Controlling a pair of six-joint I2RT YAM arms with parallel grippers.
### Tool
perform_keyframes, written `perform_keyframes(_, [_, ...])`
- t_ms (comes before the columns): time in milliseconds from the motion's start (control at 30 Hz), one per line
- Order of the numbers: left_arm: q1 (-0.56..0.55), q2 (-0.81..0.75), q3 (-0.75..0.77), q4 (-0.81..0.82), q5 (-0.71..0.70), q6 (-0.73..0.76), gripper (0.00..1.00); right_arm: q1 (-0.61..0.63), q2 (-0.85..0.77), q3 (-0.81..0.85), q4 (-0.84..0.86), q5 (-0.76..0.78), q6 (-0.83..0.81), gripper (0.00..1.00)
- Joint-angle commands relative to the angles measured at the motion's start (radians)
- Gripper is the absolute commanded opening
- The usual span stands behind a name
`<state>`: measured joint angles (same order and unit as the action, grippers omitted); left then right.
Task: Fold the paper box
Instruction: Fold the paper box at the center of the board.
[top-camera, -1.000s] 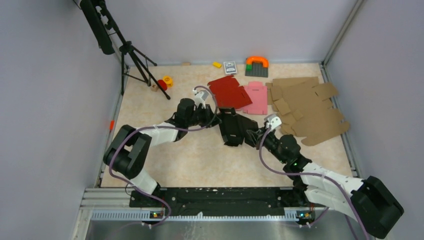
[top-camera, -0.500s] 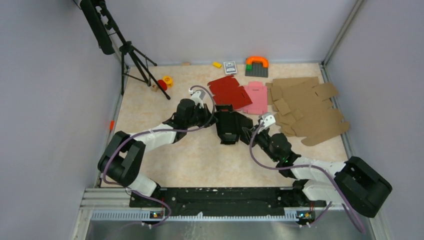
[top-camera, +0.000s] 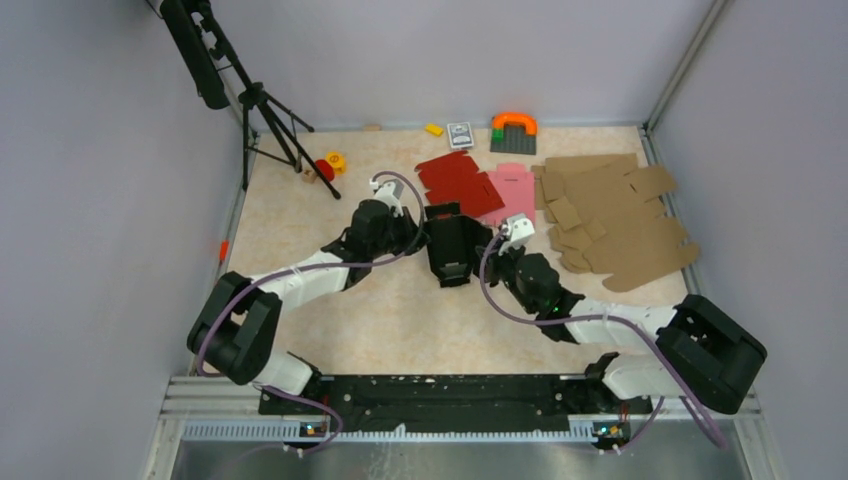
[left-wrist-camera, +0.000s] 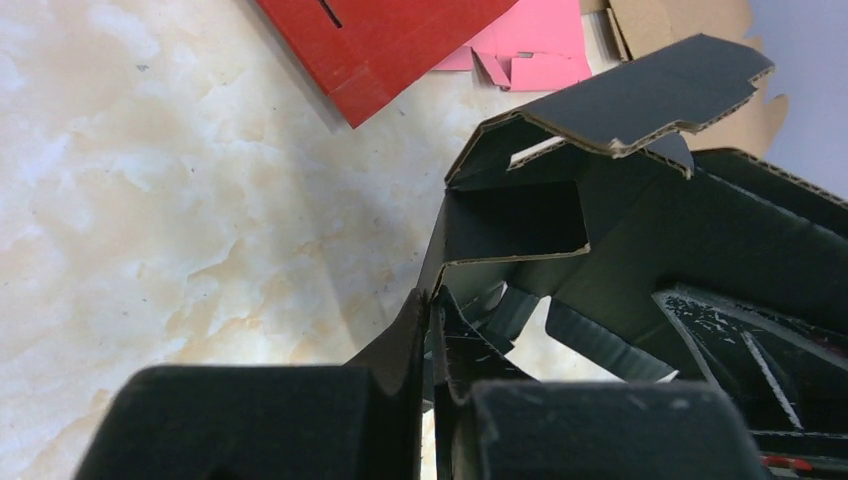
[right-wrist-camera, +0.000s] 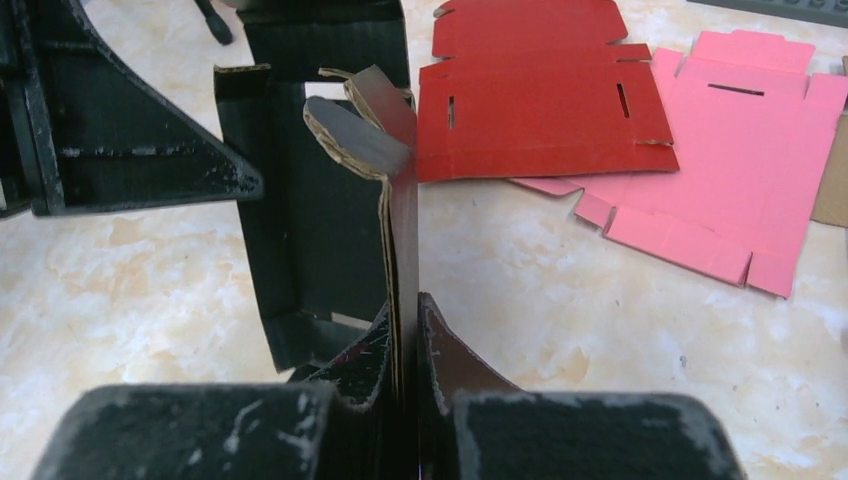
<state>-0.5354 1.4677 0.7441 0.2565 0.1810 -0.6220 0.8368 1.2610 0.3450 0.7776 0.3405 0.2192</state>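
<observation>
The paper box (top-camera: 452, 247) is a black cardboard blank at mid table, partly folded with its side walls raised. My left gripper (top-camera: 416, 233) is shut on its left wall; the left wrist view shows the tips (left-wrist-camera: 432, 300) pinching that wall's edge under a bent top flap (left-wrist-camera: 620, 95). My right gripper (top-camera: 492, 254) is shut on the right wall. In the right wrist view that upright wall (right-wrist-camera: 402, 250) runs straight between the jaws of the right gripper (right-wrist-camera: 404, 310), with the box's floor (right-wrist-camera: 320, 220) to the left.
A red blank (top-camera: 458, 183) and a pink blank (top-camera: 512, 193) lie just behind the box, with brown cardboard blanks (top-camera: 610, 215) to the right. A tripod (top-camera: 270, 120) stands at back left. Small toys (top-camera: 513, 128) line the back wall.
The left gripper closed on the box's left wall. Both arms and the box shifted slightly left, and the box's walls now stand more upright.
</observation>
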Motion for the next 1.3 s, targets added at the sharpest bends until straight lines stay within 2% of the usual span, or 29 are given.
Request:
perform_keyframes(0, [-0.007, -0.041, 0.051, -0.007, -0.015, 0.008, 0.0, 0.021, -0.002, 0.155, -0.229, -0.011, 0.043, 0.0])
perform_keyframes(133, [-0.007, -0.051, 0.065, -0.041, -0.02, 0.034, 0.0, 0.021, -0.01, 0.225, -0.383, -0.016, 0.016, 0.0])
perform_keyframes(233, [-0.007, -0.064, 0.036, -0.026, -0.021, 0.018, 0.0, 0.021, -0.006, 0.228, -0.425, 0.033, 0.091, 0.0])
perform_keyframes(367, [-0.016, -0.09, -0.043, 0.072, -0.049, -0.056, 0.0, 0.044, -0.001, 0.118, -0.207, 0.05, 0.172, 0.0])
perform_keyframes(533, [-0.074, -0.114, -0.093, 0.112, -0.15, -0.053, 0.0, 0.138, 0.09, 0.113, -0.094, 0.18, 0.076, 0.0])
perform_keyframes(700, [-0.113, -0.147, -0.167, 0.177, -0.228, -0.04, 0.0, 0.184, 0.143, -0.007, 0.152, 0.271, 0.04, 0.0])
perform_keyframes(900, [-0.188, -0.19, -0.24, 0.227, -0.309, -0.044, 0.0, 0.253, 0.218, -0.064, 0.348, 0.339, -0.046, 0.0])
perform_keyframes(1133, [-0.208, -0.206, -0.218, 0.182, -0.341, -0.07, 0.0, 0.318, 0.277, -0.109, 0.54, 0.394, -0.14, 0.0])
perform_keyframes(1267, [-0.23, -0.2, -0.217, 0.19, -0.415, -0.11, 0.0, 0.344, 0.333, -0.131, 0.697, 0.414, -0.185, 0.0])
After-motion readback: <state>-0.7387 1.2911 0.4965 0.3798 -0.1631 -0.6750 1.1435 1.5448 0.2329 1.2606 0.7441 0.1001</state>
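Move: The black paper box is already held up between the hands. Its middle lies about 6 cm to the right of the left hand and 6 cm to the left of the right hand, roughly 3 cm below both and 1 cm or less off level with them. Of its neighbours, the red sheet lies some 15 cm ahead of the left hand and 8 cm to its right. The pink sheet is about 14 cm ahead of that hand and 22 cm right; both sheets are roughly 12 cm below it. The black box, its left wall still pinched by the left fingers and its right panel by the right, is carried back towards the robot and down, away from the red sheet. After a brief near-pause, in which the right hand edges about 1 cm forward and tips down, both hands draw back roughly 5 cm while sinking, the right hand also drifting slightly left. The right fingers tip up again by some 15 degrees; both grips stay shut. ##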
